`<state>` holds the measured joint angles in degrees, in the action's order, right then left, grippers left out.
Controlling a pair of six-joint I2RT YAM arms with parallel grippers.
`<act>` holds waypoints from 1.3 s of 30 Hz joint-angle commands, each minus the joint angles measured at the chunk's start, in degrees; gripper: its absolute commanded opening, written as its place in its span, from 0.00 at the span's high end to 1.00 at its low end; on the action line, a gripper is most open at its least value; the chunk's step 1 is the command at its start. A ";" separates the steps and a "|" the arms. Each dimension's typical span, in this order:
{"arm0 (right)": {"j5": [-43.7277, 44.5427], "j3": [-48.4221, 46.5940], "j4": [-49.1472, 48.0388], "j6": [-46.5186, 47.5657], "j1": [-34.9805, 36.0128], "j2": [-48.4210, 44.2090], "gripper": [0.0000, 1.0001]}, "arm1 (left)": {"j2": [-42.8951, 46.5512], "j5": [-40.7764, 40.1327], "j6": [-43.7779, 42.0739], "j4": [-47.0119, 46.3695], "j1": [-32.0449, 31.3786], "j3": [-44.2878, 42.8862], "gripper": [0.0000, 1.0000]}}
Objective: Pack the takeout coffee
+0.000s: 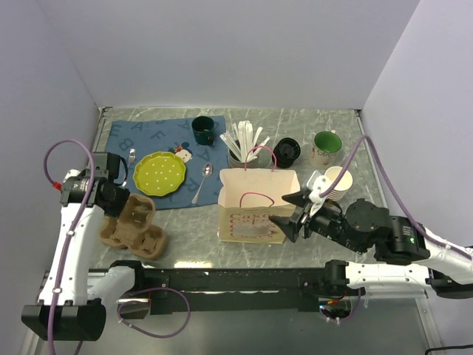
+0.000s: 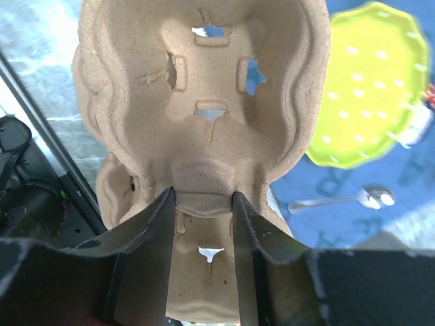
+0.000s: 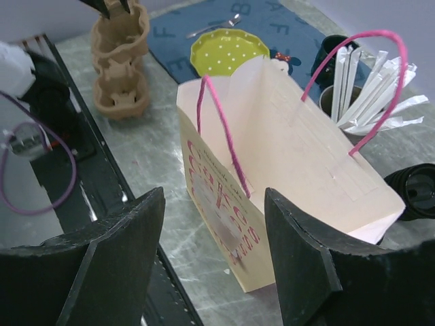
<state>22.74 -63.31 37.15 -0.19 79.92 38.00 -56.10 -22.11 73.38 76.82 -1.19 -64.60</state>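
Observation:
No capped takeout coffee shows in any view. My left gripper [image 2: 204,197] is shut on the middle ridge of a brown pulp cup carrier [image 2: 211,81] at the table's left [image 1: 137,225]. The carrier is up in the air, above a second one lying on the table. A cream paper bag with pink handles [image 1: 255,196] stands open in the middle. My right gripper [image 1: 287,211] hovers open just right of the bag [image 3: 285,156], with nothing between its fingers [image 3: 136,231].
A stack of lidless tan cups [image 1: 338,181] and a stack of black lids [image 1: 287,151] sit behind the right gripper. A yellow plate [image 1: 159,174], spoon [image 1: 203,181] and dark mug [image 1: 202,129] lie on a blue mat. Also present: a green mug [image 1: 325,148] and a holder of white sticks [image 1: 244,140].

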 commanded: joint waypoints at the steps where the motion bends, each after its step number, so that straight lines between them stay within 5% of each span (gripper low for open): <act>1: 3.97 -4.72 1.87 -4.82 0.41 0.67 0.32 | 1.08 4.33 -7.63 1.23 0.31 -5.87 0.82; 5: 5.56 -6.30 4.25 -7.19 0.41 0.41 0.32 | 0.73 10.58 -19.11 -1.83 0.22 -9.75 0.80; 11: 10.91 -8.49 9.25 -11.06 0.41 -0.20 0.32 | -1.64 16.64 -30.29 -4.39 -0.04 -17.48 0.99; 20: 16.28 -5.60 13.21 -19.94 0.33 -5.56 0.33 | -5.15 33.27 -42.00 -16.33 -4.33 -27.41 0.99; 28: 15.23 -8.49 20.49 -22.75 0.41 -5.66 0.33 | -16.75 30.11 -48.50 -16.17 -25.33 -45.23 0.99; 39: 17.16 -11.31 26.66 -26.44 0.41 -6.88 0.33 | -25.38 27.91 -66.78 -22.59 -46.34 -56.42 0.98</act>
<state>37.34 -72.07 61.23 -24.38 79.92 32.01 -80.53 6.22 15.73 58.74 -42.65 -116.55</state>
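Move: The left hand, which already holds a cup tray in the air, has the paper bag about 37 cm to its right, nearly level with it fore and aft, with the bag's middle some 6 cm below. The second tray lies on the table about 15 cm below and 3 cm back; the green plate is some 17 cm ahead and 6 cm right, and the straw cup stands about 16 cm beyond the bag. From the right hand the bag is about 9 cm ahead, 5 cm left, its middle 22 cm below. Keeping its pinch on the tray's narrow middle, the left hand lifts from above the second tray and sweeps right towards the bag, nearly 30 cm across and some 25 cm up, first mostly rising, then swinging over clockwise by about 100 degrees while its near-vertical fingers tip up to point forward-right and slightly down. The empty right hand draws some 9 cm right, away from the bag, turning clockwise and tipping its fingers down a little, still open. ##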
